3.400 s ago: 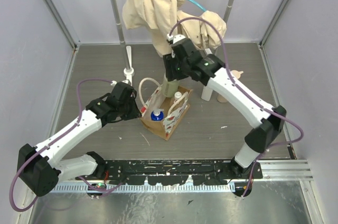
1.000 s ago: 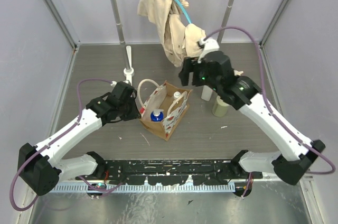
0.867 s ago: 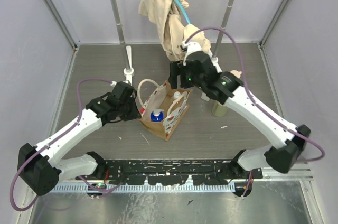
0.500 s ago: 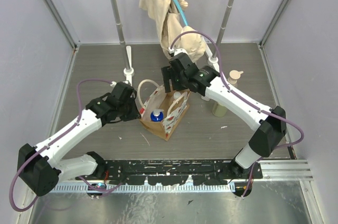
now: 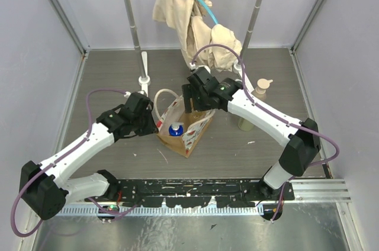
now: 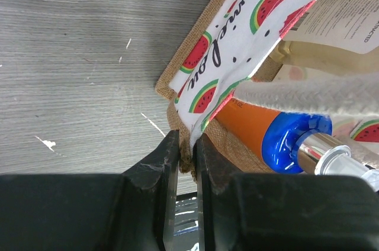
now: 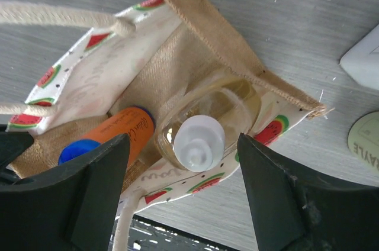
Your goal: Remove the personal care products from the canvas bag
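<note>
The canvas bag [image 5: 192, 134] stands open at the table's middle. My left gripper [image 5: 155, 125] is shut on its near rim [image 6: 186, 144]. Inside lie an orange bottle [image 7: 115, 134] with a blue cap [image 6: 290, 141] and a clear bottle of amber liquid with a white cap [image 7: 198, 141]. My right gripper [image 7: 183, 144] hangs open over the bag [image 5: 196, 108], its fingers on either side of the white cap, not touching it. A peach pump bottle [image 5: 261, 87] and a cream-lidded jar [image 5: 245, 122] stand on the table to the bag's right.
A clothes rack with a beige garment [image 5: 192, 20] stands behind the bag, its pole foot [image 5: 144, 79] at the back left. A white bottle [image 7: 364, 61] stands by the jar lid [image 7: 366, 138]. The bag's cream handles [image 6: 308, 94] loop above its opening.
My right arm has swung from the bottles at the right back over the bag and come down, jaws open round the white-capped bottle. The left arm has not moved.
</note>
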### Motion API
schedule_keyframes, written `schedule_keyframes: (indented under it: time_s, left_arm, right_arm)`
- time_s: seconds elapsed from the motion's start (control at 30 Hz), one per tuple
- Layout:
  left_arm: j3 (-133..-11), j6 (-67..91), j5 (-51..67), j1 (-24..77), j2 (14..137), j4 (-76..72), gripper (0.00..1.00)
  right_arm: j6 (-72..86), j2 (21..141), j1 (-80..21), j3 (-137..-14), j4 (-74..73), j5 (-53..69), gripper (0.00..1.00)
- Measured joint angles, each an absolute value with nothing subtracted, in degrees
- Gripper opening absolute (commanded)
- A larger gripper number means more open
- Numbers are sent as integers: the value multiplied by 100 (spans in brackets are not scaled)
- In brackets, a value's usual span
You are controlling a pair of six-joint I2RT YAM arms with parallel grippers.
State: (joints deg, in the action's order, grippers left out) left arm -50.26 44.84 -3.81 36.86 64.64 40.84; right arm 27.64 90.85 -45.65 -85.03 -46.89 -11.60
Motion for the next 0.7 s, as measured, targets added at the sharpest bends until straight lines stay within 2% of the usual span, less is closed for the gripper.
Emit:
schedule_keyframes:
  time_s: [0.4, 0.63, 0.7]
  left_arm:
    - [-4991, 4484, -353, 3686, 6429, 4082, 23]
    - [-4971, 4484, -353, 3686, 6416, 4071, 23]
    - [-4971, 4482, -355, 3686, 6405, 4077, 23]
  right_arm:
    - [3074, 9133, -4591, -8206, -4705, -1131, 79]
    - [3363, 9577, -4591, -8169, -4729, -1177, 79]
    - [3496, 9684, -4591, -8162, -4729, -1260, 76]
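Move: The clear pump bottle standing in the canvas bag lies some 9 cm below the right hand, about 2 cm ahead and 2 cm to its right. The orange bottle with the blue cap is roughly 6 cm back and 5 cm left of that hand; outside the bag the white bottle stands about 16 cm right and 5 cm ahead. From the left hand, at the bag's corner, the pump bottle is around 15 cm right, 8 cm ahead and a little lower. The left fingers keep their pinch on the bag's left corner and hold still while the right hand, fingers staying wide open, sinks about 6 cm into the bag so that they come down on either side of the pump bottle. It eases back about 1 cm early on, dips slowly, then drops faster, tipping roughly 10 degrees further down and turning slightly clockwise. ##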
